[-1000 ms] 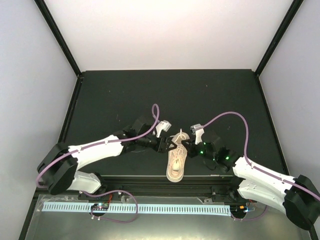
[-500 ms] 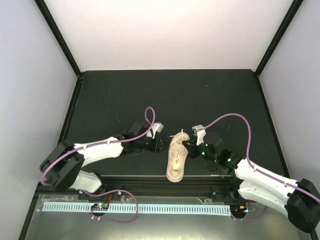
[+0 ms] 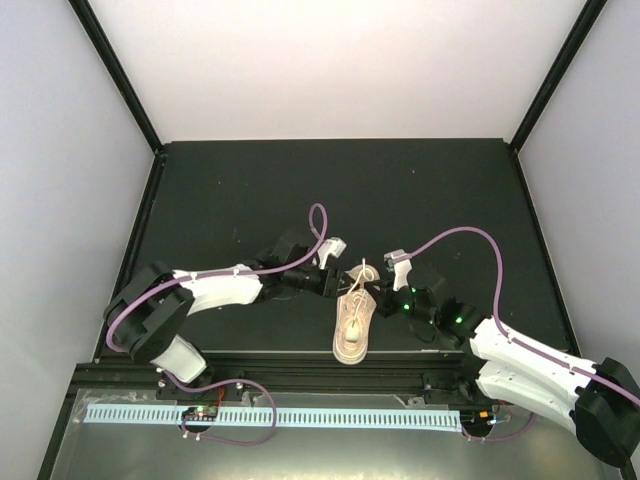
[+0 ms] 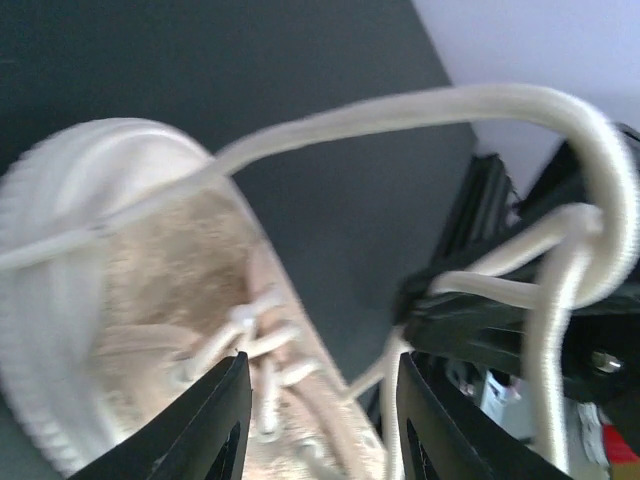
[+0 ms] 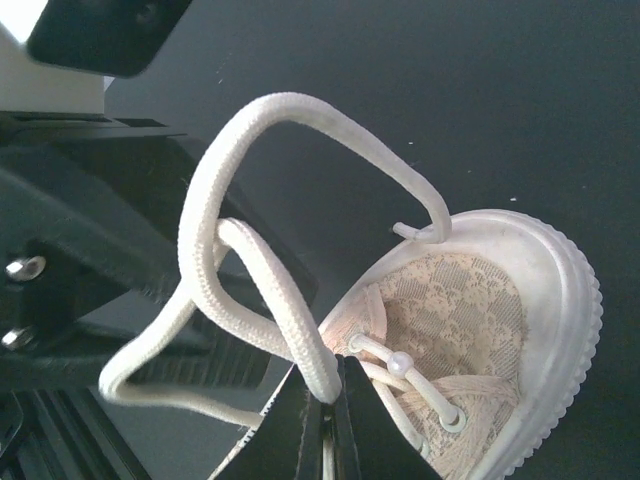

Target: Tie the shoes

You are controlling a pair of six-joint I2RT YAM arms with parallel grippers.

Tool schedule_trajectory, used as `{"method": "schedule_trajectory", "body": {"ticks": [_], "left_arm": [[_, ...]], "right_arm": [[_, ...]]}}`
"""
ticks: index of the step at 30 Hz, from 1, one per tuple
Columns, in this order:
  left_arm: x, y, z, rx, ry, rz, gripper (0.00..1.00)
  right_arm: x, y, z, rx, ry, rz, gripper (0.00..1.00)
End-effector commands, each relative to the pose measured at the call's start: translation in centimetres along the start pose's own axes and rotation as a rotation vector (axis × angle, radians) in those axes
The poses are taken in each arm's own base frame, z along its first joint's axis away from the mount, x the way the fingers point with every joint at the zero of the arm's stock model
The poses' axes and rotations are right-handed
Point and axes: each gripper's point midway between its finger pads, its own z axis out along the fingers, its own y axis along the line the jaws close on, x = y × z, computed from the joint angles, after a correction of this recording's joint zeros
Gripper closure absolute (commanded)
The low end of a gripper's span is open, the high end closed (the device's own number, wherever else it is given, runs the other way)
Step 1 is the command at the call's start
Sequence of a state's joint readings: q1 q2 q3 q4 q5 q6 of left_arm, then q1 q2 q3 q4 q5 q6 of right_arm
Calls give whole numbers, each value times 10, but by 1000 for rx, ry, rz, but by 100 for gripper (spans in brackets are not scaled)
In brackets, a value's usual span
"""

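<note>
The small beige-pink sneaker (image 3: 352, 325) lies near the table's front edge, toe pointing away. My right gripper (image 3: 377, 296) is at the shoe's right side, shut on a cream-white lace (image 5: 300, 340) that arcs up in a loop from the toe area (image 5: 500, 290). My left gripper (image 3: 338, 284) is at the shoe's left side by the toe, jaws open and empty (image 4: 320, 420). In the left wrist view the lace loop (image 4: 400, 105) runs over the toe (image 4: 120, 250) to the right gripper's black fingers (image 4: 500, 330).
The dark table top (image 3: 340, 190) is walled by pale panels at the back and sides. A black rail (image 3: 300, 365) runs along the front edge just below the shoe's heel.
My left gripper drew back left from the shoe, then came back to the toe's left side. The right gripper holds the lace and has barely moved.
</note>
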State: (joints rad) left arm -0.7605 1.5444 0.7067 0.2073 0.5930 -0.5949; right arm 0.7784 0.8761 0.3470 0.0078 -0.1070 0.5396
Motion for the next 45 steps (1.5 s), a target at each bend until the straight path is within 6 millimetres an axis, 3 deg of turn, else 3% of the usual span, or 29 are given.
{"method": "schedule_trajectory", "body": {"ticks": [1, 10, 18, 33, 39, 45], "left_arm": [[-7, -44, 5, 194, 15, 134, 57], [10, -44, 16, 202, 89, 144, 60], [10, -37, 20, 156, 109, 144, 76], [21, -30, 30, 98, 151, 142, 77], [9, -23, 21, 2, 91, 156, 98], [-21, -28, -5, -102, -49, 226, 98]], "right_arm": [[-13, 4, -1, -14, -50, 6, 98], [-13, 5, 0, -17, -47, 6, 98], [-15, 6, -1, -16, -51, 6, 98], [-17, 7, 0, -17, -54, 4, 98], [-19, 4, -3, -2, -65, 4, 98], [-20, 4, -8, 17, -54, -9, 90]]}}
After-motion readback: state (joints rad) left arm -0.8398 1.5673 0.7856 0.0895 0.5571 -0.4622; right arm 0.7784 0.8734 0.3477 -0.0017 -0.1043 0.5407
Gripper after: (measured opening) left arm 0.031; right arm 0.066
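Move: The lace strand hanging from the right fingertips is the thing to pinch. It lies about 3 cm back, 3 cm to the right and 1 cm below the left hand, which already reaches in through the lace loop. The right fingertips holding the lace are roughly 3 cm back and 4 cm right of the left hand, level with it; the shoe's middle is about 5 cm back, 1 cm right and 6 cm below. From the right hand, that strand is 1 cm to the left and 1 cm down. The lace strand by the right fingertips is what the left hand goes for: still inside the loop, it eases back and to the right some 4 cm, turning about 10 degrees clockwise. It creeps down a couple of centimetres while its half-open fingers shut and pinch the strand, then lifts a little and starts forward again. The right hand stays put and keeps its grip on the lace. ##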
